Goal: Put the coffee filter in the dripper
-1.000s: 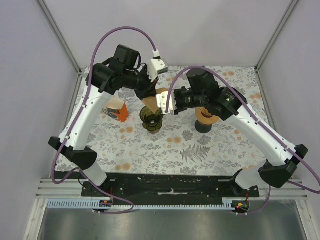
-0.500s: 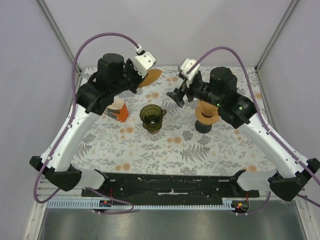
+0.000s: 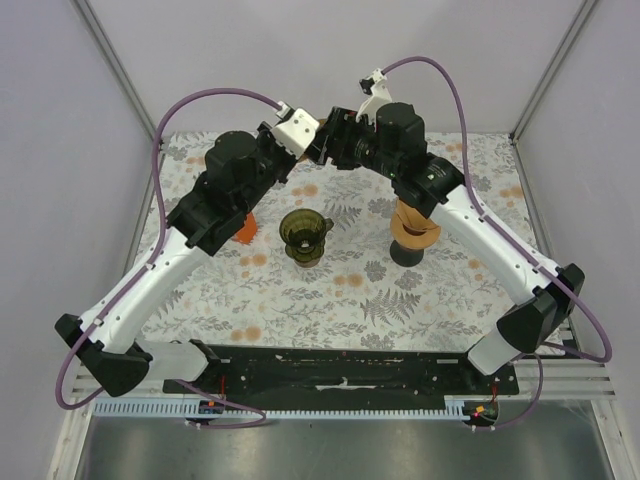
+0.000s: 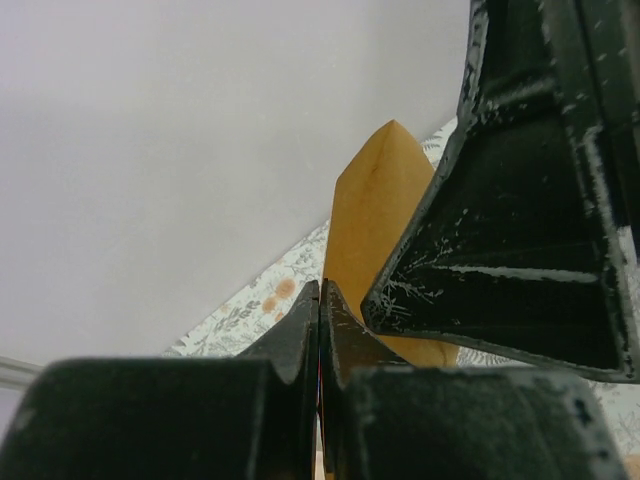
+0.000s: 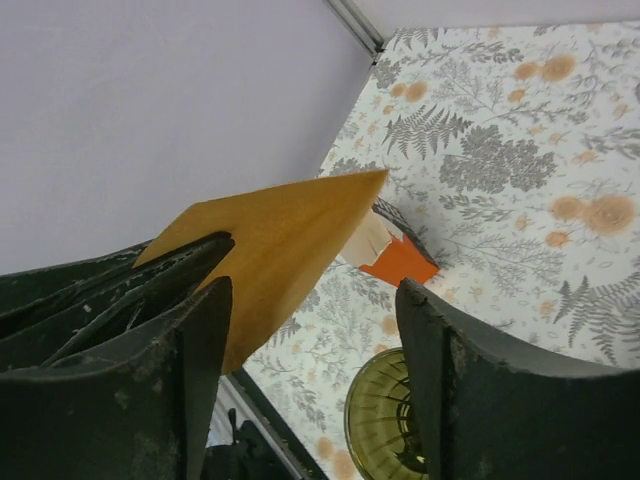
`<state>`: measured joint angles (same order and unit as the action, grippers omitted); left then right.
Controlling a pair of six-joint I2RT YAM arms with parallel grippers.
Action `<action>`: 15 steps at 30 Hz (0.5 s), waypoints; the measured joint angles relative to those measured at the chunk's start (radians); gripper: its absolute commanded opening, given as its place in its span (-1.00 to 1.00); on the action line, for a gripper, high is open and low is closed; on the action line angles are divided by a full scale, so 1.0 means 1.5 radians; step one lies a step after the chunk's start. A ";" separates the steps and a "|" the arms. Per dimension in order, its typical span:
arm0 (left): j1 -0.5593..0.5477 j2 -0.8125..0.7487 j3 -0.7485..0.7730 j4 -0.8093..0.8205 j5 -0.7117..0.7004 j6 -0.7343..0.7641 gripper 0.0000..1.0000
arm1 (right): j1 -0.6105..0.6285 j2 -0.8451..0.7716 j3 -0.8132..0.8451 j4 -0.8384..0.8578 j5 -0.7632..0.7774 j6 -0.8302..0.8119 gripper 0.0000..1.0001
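My left gripper (image 4: 320, 290) is shut on the edge of a brown paper coffee filter (image 4: 378, 200), held high near the back wall. My right gripper (image 5: 315, 288) is open, with the filter (image 5: 270, 235) lying against its left finger. In the top view the two grippers, left (image 3: 303, 140) and right (image 3: 332, 146), meet tip to tip, and the filter is almost hidden between them. The green glass dripper (image 3: 303, 233) stands empty on the table below them. It also shows in the right wrist view (image 5: 385, 418).
A stack of brown filters (image 3: 413, 226) sits on a black stand right of the dripper. An orange box (image 3: 243, 228) stands to the dripper's left, half under the left arm, and shows in the right wrist view (image 5: 400, 262). Grey walls close the back and sides.
Both grippers have risen from just above the dripper to high at the back. The left still holds the filter, and the right has swung in to meet it.
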<state>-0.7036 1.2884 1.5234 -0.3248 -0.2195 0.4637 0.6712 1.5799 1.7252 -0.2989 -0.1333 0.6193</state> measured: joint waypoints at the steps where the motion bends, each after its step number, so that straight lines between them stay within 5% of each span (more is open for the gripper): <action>1: 0.000 0.000 -0.003 0.008 -0.004 0.001 -0.96 | 0.000 0.005 0.000 0.003 -0.001 0.017 0.34; 5: -0.001 -0.001 -0.011 0.048 -0.011 0.004 -0.96 | 0.000 0.021 0.000 0.019 -0.008 0.071 -0.10; 9: -0.001 -0.003 -0.017 0.086 -0.016 0.019 -0.96 | -0.002 0.034 0.000 0.034 -0.012 0.101 -0.77; 12: -0.001 -0.004 -0.021 0.123 -0.031 0.039 -0.96 | -0.010 0.033 -0.013 0.042 -0.012 0.116 -1.00; 15: -0.003 -0.005 -0.025 0.138 -0.038 0.052 -0.96 | -0.028 0.033 -0.028 0.055 -0.015 0.122 -1.00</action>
<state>-0.7078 1.2804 1.4857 -0.1173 -0.2760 0.5411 0.6285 1.6295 1.6829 -0.2169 -0.1555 0.8021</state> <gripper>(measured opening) 0.025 0.010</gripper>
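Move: My left hand already pinches the coffee filter by its edge; the filter's middle hangs about 3 cm ahead, 3 cm right and 3 cm below it. From my open right hand that middle is some 2 cm ahead, 2 cm left and a touch lower. The dripper stands almost under my left hand, roughly 2 cm back and 28 cm down. The wood-collared carafe is 19 cm right of my right hand, 2 cm back, 28 cm down. I shut my wide-open right fingers on the filter's free part, easing that hand a little left and then back right as it goes about 2.5 cm forward and 2 cm down. My left hand keeps its pinch and lifts about 4 cm, high above the dripper, its fingers tipping up some 10 degrees. ##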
